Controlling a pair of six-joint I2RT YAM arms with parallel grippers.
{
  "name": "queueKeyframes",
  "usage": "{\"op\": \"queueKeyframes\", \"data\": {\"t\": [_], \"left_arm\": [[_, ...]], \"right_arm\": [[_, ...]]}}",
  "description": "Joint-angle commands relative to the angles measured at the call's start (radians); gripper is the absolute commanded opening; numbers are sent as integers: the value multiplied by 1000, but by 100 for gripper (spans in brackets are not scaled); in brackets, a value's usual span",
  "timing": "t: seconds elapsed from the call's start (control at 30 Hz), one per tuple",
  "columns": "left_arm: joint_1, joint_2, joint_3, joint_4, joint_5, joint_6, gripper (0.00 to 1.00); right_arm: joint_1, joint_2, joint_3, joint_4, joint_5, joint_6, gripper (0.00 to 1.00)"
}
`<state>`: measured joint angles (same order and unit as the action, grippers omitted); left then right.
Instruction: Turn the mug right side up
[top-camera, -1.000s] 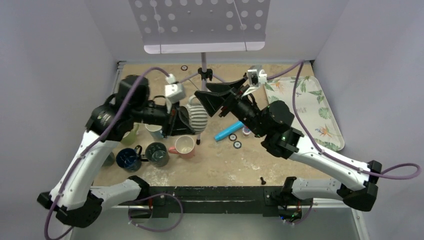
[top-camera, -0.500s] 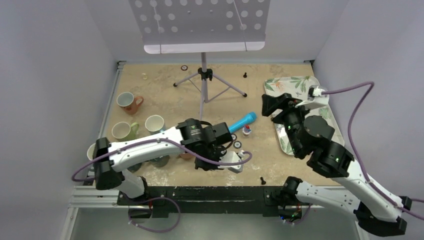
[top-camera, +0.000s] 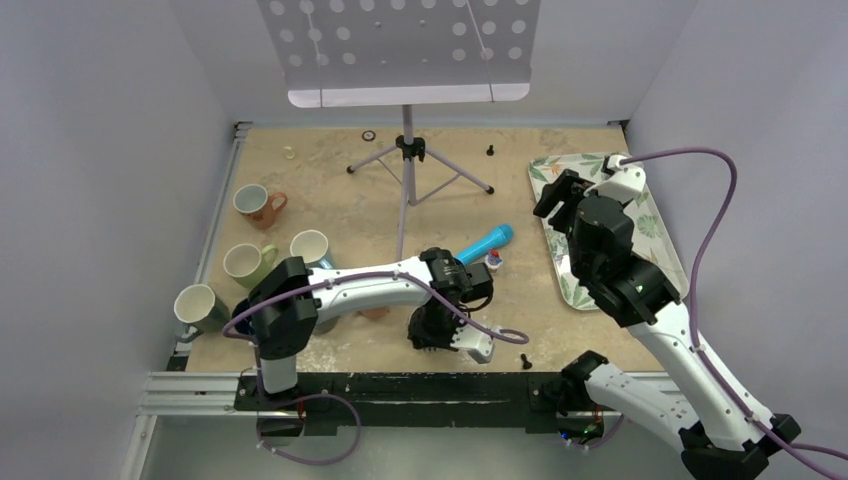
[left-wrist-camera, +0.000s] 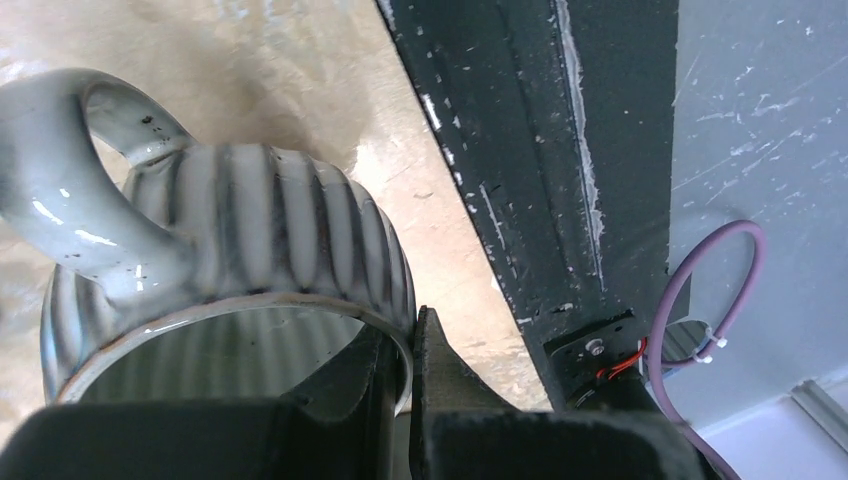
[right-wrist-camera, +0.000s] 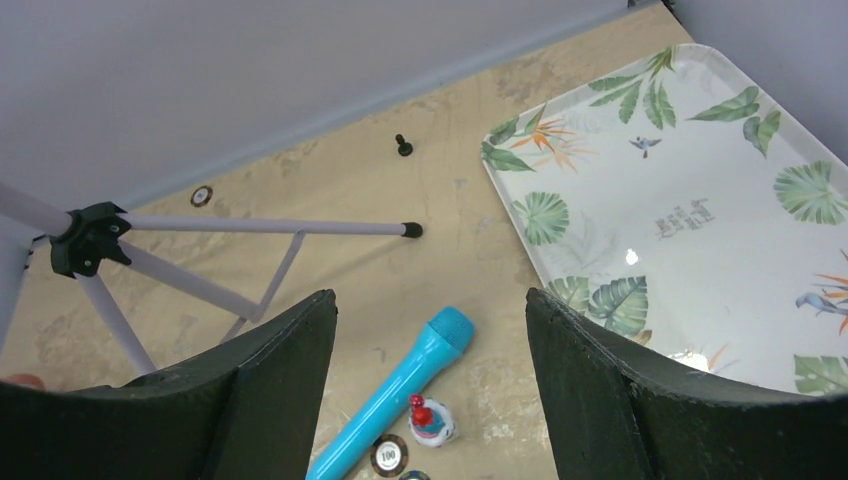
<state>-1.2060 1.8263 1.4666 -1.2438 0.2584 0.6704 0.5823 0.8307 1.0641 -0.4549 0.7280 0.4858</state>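
The mug (left-wrist-camera: 220, 260) is grey-white and ribbed, and it fills the left wrist view with its open mouth facing the camera and its handle at the upper left. My left gripper (left-wrist-camera: 405, 335) is shut on its rim, one finger inside and one outside. In the top view the left gripper (top-camera: 432, 325) is low near the table's front edge, and the wrist hides the mug. My right gripper (top-camera: 555, 195) hangs open and holds nothing, high beside the tray, its fingertips (right-wrist-camera: 300, 330) wide apart over the tabletop.
A blue microphone (top-camera: 484, 243) lies mid-table with a small toy figure (right-wrist-camera: 430, 420) and poker chips beside it. A leaf-print tray (top-camera: 640, 230) sits at the right. The music stand's tripod (top-camera: 407, 150) is at the back. Several mugs (top-camera: 247, 263) stand at the left. The black front rail (left-wrist-camera: 560, 150) is close by the held mug.
My left arm has come down from high over the middle of the table to low near the front edge with the mug in its grip. The right arm has drawn back toward the tray and opened wider.
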Motion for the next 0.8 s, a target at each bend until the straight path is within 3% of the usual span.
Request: {"op": "queueKeyframes", "data": {"t": [0.0, 0.2, 0.37, 0.5, 0.6, 0.77], "left_arm": [[0, 28, -11, -6, 107, 90, 0], [0, 73, 40, -24, 71, 90, 13], [0, 86, 62, -45, 72, 100, 44], [0, 54, 51, -33, 32, 89, 59], [5, -37, 87, -41, -48, 59, 70], [58, -291, 190, 23, -158, -56, 72]], "right_arm": [[-5, -11, -13, 60, -24, -30, 73], [-20, 9, -18, 80, -36, -49, 73], [-25, 4, -17, 84, -41, -63, 73], [-32, 0, -20, 86, -36, -73, 74], [-54, 17, -27, 97, -26, -91, 74], [-148, 56, -34, 121, -31, -50, 75]]}}
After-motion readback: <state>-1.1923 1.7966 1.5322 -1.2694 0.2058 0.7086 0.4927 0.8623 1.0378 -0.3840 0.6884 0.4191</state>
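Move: My left fingers are shut on the near rim of the ribbed mug, whose middle lies about 2 cm ahead, 3 cm right and 4 cm below them. From that hand, the pink mug stands some 10 cm ahead and 9 cm left, the dark green mug 8 cm ahead and 20 cm left, and the blue microphone 20 cm ahead and 11 cm right. From my right hand the ribbed mug is roughly 24 cm left, 18 cm back and 29 cm down. With my left hand still pinching the rim, I ease the ribbed mug down about 2 cm to set its base on the table, then hold there with the fingers pointing down and spread them wide. Once open, they come free of the rim and I lift away about 4 cm, edging forward. My right hand, empty and open, drifts a little forward and right. ##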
